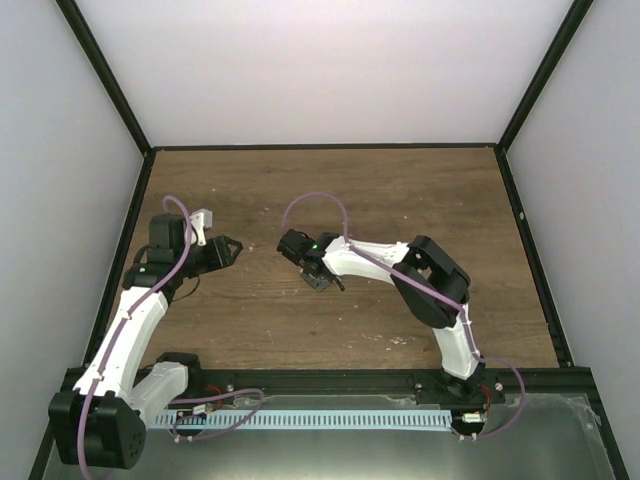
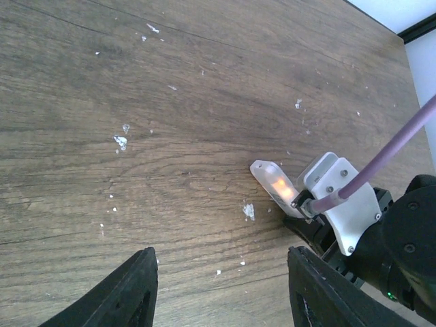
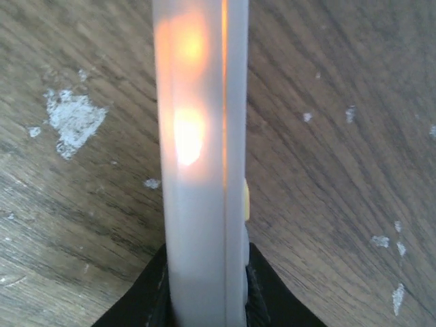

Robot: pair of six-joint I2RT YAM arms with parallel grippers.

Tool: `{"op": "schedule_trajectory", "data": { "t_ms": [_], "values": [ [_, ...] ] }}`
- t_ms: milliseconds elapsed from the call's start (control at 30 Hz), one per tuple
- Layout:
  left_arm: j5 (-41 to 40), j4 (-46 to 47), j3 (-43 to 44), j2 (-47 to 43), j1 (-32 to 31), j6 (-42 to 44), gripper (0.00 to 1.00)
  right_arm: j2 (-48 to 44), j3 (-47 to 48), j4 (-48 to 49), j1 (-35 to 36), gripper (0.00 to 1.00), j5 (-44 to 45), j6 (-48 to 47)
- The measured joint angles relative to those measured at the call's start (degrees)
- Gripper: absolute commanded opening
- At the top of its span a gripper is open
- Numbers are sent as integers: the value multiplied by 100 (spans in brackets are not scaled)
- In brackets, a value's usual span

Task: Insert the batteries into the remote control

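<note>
My right gripper (image 3: pixel 204 276) is shut on the remote control (image 3: pixel 201 136), a white handset seen edge-on, its black fingers (image 3: pixel 146 293) pressing both flat sides. Orange-red patches glow through the plastic shell; of the batteries nothing else shows. In the top view the right gripper (image 1: pixel 322 278) holds the remote control (image 1: pixel 320 283) low over the middle of the table. The left wrist view shows the remote control (image 2: pixel 274 187) tilted, near the wood. My left gripper (image 2: pixel 221 272) is open with nothing between its fingers and hovers left of the remote. From above, the left gripper (image 1: pixel 230 248) points toward it.
Pale crumbs (image 2: pixel 120 142) lie scattered on the wooden table (image 1: pixel 400 190). A black frame (image 1: pixel 520 230) and white walls ring the table. The right wrist's white camera mount (image 2: pixel 337 197) and purple cable (image 2: pixel 402 139) sit close to my left gripper's right finger.
</note>
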Motion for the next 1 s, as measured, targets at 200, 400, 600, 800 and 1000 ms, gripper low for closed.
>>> {"op": "schedule_trajectory", "data": {
  "t_ms": [200, 400, 600, 800, 1000],
  "values": [
    [2, -2, 0, 28, 0, 0, 53, 107, -2, 83, 79, 34, -11, 17],
    [13, 0, 0, 37, 0, 0, 53, 76, 0, 157, 107, 45, -15, 20],
    [125, 7, 15, 35, 0, -11, 54, -33, -20, 184, 129, 65, -286, -15],
    [291, 22, 140, 20, 0, -20, 54, -647, -238, 304, 153, 74, -743, -157],
    [439, 70, 306, -74, 0, -39, 57, -1357, -245, 393, -63, 94, -1161, -46]
  ]
}}
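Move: The right hand holds the remote control on its long edge, pinched towards its lower end just over the table, so the remote's middle lies about 2 cm ahead and 2 cm to the left, roughly 1 cm lower. The bare table spot beneath the remote's middle is some 3 cm below the hand point, with nothing loose beside it. From the idle left hand, the remote is about 4 cm ahead, 18 cm to the right and 15 cm down. Hovering low over the table, the right hand spreads its fingers wide to let go of the remote control, easing a little over 1 cm left and dipping under 1 cm as they open. It then lifts away some 8 cm above its starting height, ending about 3 cm left and slightly back, with the wrist rolling about 20 degrees so the fingertips swing to its left, while the empty left hand rises about 3 cm. ##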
